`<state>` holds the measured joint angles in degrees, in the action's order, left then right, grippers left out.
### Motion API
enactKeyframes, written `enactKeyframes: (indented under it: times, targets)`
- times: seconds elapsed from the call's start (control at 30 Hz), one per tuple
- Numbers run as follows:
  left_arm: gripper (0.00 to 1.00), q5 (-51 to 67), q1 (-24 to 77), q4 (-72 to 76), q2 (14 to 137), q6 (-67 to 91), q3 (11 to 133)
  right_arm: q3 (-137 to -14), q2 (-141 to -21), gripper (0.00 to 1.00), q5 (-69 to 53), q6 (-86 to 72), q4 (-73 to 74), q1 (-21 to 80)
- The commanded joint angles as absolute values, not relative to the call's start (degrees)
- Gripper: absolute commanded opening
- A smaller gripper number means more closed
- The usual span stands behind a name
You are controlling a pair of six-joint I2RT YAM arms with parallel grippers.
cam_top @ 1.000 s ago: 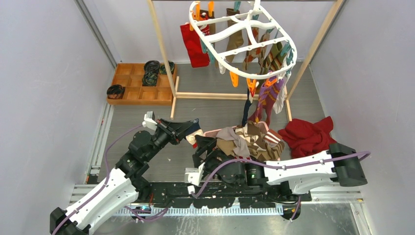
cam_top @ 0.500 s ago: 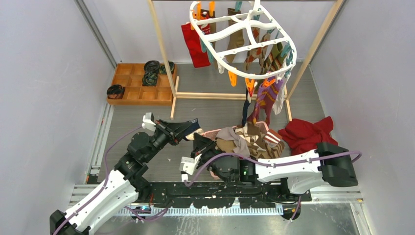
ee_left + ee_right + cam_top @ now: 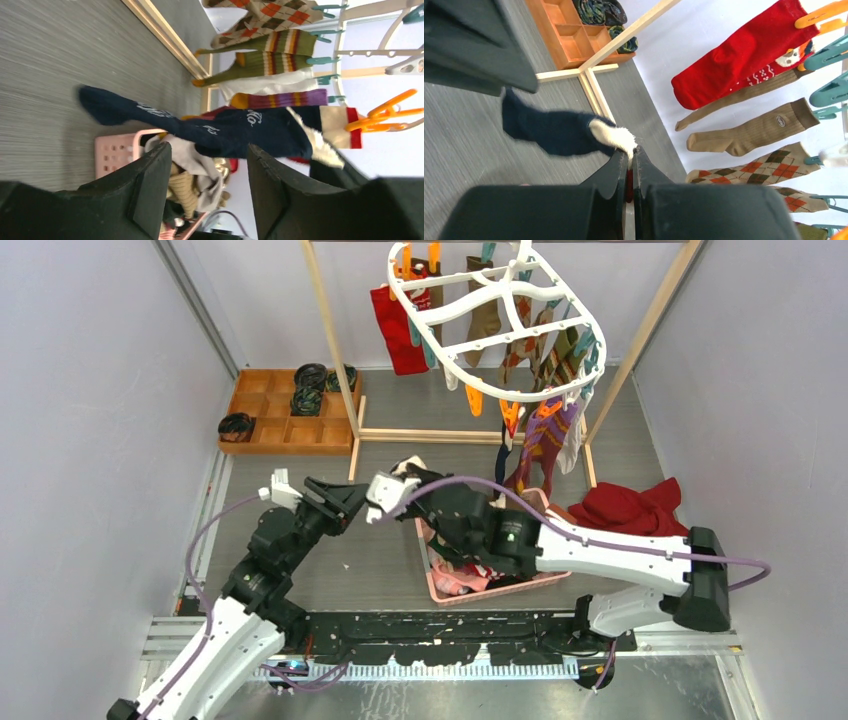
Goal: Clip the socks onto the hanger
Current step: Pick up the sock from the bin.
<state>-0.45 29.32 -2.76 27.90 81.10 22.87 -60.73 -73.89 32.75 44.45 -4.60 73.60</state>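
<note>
A navy sock (image 3: 235,131) with white lettering and a cream-and-red cuff stretches out in the air in the left wrist view. My right gripper (image 3: 631,152) is shut on its fuzzy white cuff, and the navy foot (image 3: 551,132) hangs over the floor. My left gripper (image 3: 210,167) stands open just short of the sock, its fingers (image 3: 150,185) touching nothing. In the top view both grippers meet left of centre, the left (image 3: 345,498) and the right (image 3: 410,472). The white oval hanger (image 3: 497,335) hangs at the back with several socks (image 3: 744,55) clipped on orange and teal pegs.
A pink basket (image 3: 437,585) with more socks lies under the right arm. A red cloth (image 3: 625,510) is heaped to the right. A wooden tray (image 3: 285,425) with black rolls sits back left. The wooden rack posts (image 3: 330,350) and base rail (image 3: 430,436) frame the hanger.
My right gripper shut on the navy sock's cuff and rose toward the back. My left gripper opened and let the sock go. The pink basket now shows.
</note>
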Motion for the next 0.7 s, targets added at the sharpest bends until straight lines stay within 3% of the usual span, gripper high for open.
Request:
enactKeyframes:
  times: [0.0, 0.13, 0.2, 0.33, 0.67]
  targets:
    - [0.6, -6.97, 28.74, -18.1, 20.75, 59.23, 28.62, -71.25, -80.7, 0.01, 32.38, 33.09, 12.77, 70.78]
    - [0.67, -8.86, 28.78, -20.59, 11.41, 39.83, 27.45, -76.65, -84.22, 0.01, 25.51, 28.11, 19.42, 66.83]
    - [0.75, -3.8, 28.75, -14.78, 6.18, 32.08, 24.25, -79.8, -86.39, 0.02, 22.22, 27.14, 23.76, 65.26]
    - [0.8, 0.95, 28.75, 0.26, 1.46, 29.07, 15.86, -87.53, -91.07, 0.03, 17.53, 26.49, 33.5, 63.8]
    - [0.8, 5.33, 28.81, 40.73, 19.09, 26.17, 3.56, -96.25, -94.36, 0.04, 9.01, 22.76, 43.07, 60.03]
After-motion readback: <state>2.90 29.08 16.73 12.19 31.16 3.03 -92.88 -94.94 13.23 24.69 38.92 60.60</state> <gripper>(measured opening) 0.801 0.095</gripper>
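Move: The navy sock hangs by its cream cuff from the right fingers, its middle about 8 cm below that hand, 2 cm ahead and 3 cm left. From the left hand, empty and half open, the sock's middle is roughly 3 cm ahead and 5 cm right, 1 cm lower. The bin lies on the table some 7 cm back and 15 cm right of the right hand, 20 cm down; the near end of the rack foot is about 11 cm ahead and 1 cm left of the left hand, 22 cm below. Forward about 4 cm and then mostly down, some 7 cm, goes the right hand, tipping its fingers down by about 30 degrees and keeping its pinch on the sock's cuff. The empty left hand first draws back, left and a little up, then swings forward and right again and sinks, rolling its left side up by about 50 degrees while its fingers open wider, facing the hanging sock. ##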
